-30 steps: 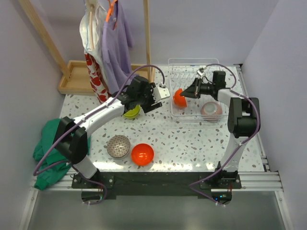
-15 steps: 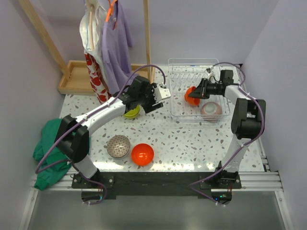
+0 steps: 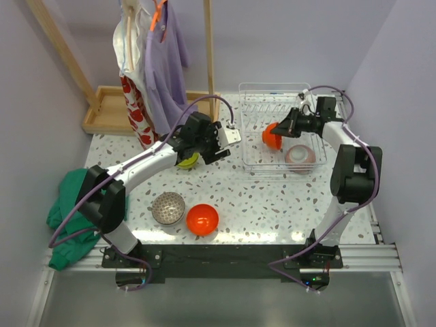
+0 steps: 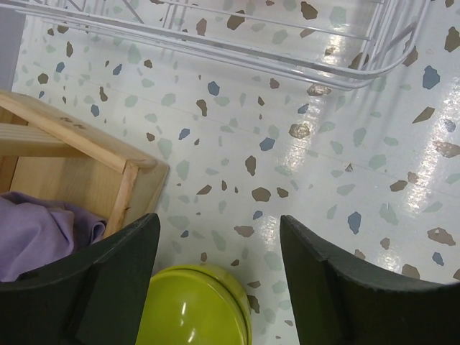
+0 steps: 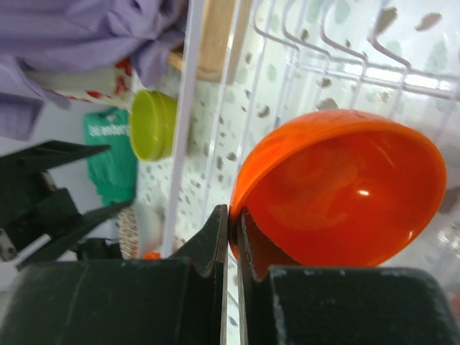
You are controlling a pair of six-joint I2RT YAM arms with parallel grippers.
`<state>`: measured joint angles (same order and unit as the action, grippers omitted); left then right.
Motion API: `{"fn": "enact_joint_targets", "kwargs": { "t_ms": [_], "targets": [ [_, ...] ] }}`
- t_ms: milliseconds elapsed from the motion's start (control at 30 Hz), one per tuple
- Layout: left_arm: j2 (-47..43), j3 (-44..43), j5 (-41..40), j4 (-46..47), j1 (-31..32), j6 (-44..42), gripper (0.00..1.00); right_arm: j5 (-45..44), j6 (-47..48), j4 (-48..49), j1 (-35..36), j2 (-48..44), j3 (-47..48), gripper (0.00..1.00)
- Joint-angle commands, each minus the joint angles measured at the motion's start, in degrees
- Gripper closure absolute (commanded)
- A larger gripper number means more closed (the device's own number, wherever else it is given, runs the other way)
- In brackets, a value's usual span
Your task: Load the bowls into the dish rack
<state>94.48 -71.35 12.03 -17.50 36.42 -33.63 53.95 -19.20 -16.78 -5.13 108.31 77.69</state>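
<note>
In the top view my right gripper is shut on the rim of an orange-red bowl, held on edge inside the dish rack. The right wrist view shows the jaws pinching that rim, with the bowl among the rack prongs. A pinkish bowl lies upside down in the rack. My left gripper is open just over the lime green bowl. In the left wrist view the lime bowl sits between my wide jaws. A speckled grey-brown bowl and another orange-red bowl rest on the table near the front.
A wooden tray base with posts stands at the back left, with clothes hanging over it. A green cloth lies at the left table edge. The wooden corner is close to the lime bowl.
My right gripper has carried the orange-red bowl to the right, further over the rack. The left gripper has shifted only slightly and stays open over the lime bowl.
</note>
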Motion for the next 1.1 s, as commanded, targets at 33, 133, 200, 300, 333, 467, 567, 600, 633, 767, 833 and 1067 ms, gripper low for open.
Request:
{"fn": "enact_joint_targets", "kwargs": {
  "t_ms": [33,133,200,300,333,467,567,600,633,767,833,1067],
  "targets": [
    [-2.37,-0.10,1.68,2.56,0.14,1.46,0.27,6.77,-17.86,16.05,1.43,-2.67,-2.54,1.00],
    [-1.93,-0.72,1.59,1.77,0.22,1.28,0.27,8.44,-22.26,21.24,2.57,-1.00,-2.98,1.00],
    [-1.58,-1.07,1.42,1.41,0.14,1.02,0.27,9.50,-25.26,26.34,3.28,0.14,-4.12,1.00],
    [-0.96,-1.60,1.33,1.41,0.14,1.02,0.27,10.99,-30.45,32.41,4.33,1.11,-5.53,1.00],
    [-0.79,-1.77,1.33,1.41,0.14,1.02,0.27,11.17,-31.24,32.85,4.51,1.29,-5.71,1.00],
    [0.18,-2.04,1.33,1.59,0.14,1.72,0.27,12.05,-32.56,34.17,4.69,2.52,-6.50,1.00],
    [0.53,-2.30,1.50,1.59,0.14,1.64,0.27,12.67,-35.19,37.24,4.69,4.01,-7.55,1.00],
    [0.53,-2.30,1.50,1.50,0.14,1.55,0.27,12.67,-35.72,37.69,4.69,4.27,-7.73,1.00],
    [0.71,-2.47,1.42,1.33,0.22,1.55,0.27,12.67,-35.90,37.87,4.69,4.71,-7.82,1.00],
    [1.15,-2.65,1.24,1.24,0.14,1.20,0.27,12.58,-32.67,33.49,4.69,5.51,-7.30,1.00],
    [1.24,-2.65,1.41,1.41,0.14,1.28,0.27,12.58,-29.41,29.37,4.69,6.03,-6.68,1.00],
    [1.33,-1.95,1.42,1.59,0.14,1.72,0.27,12.41,-24.67,23.99,4.69,7.00,-6.94,1.00]
  ]
}}
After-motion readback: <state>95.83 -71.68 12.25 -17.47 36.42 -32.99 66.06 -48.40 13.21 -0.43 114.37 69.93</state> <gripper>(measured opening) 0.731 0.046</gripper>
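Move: The right hand holds an orange bowl on edge by its rim. Its next place, the free spot just inside the dish rack's left rail, lies about 6 cm left, 3 cm back and 6 cm below. That rail runs roughly 10 cm to the hand's left, level ahead; the nested pink bowl sits some 10 cm right, 9 cm back and 8 cm lower. From the left hand, the free spot is about 10 cm right, 3 cm ahead and 6 cm down. Leftward in an arc, the right arm carries the orange bowl about 6 cm towards the rack's left rail, rising some 3 cm on the way and then sinking back to its starting height. The hand's left side rolls up about 20 degrees, bringing the fingers nearer level, while they keep their pinch on the rim. ##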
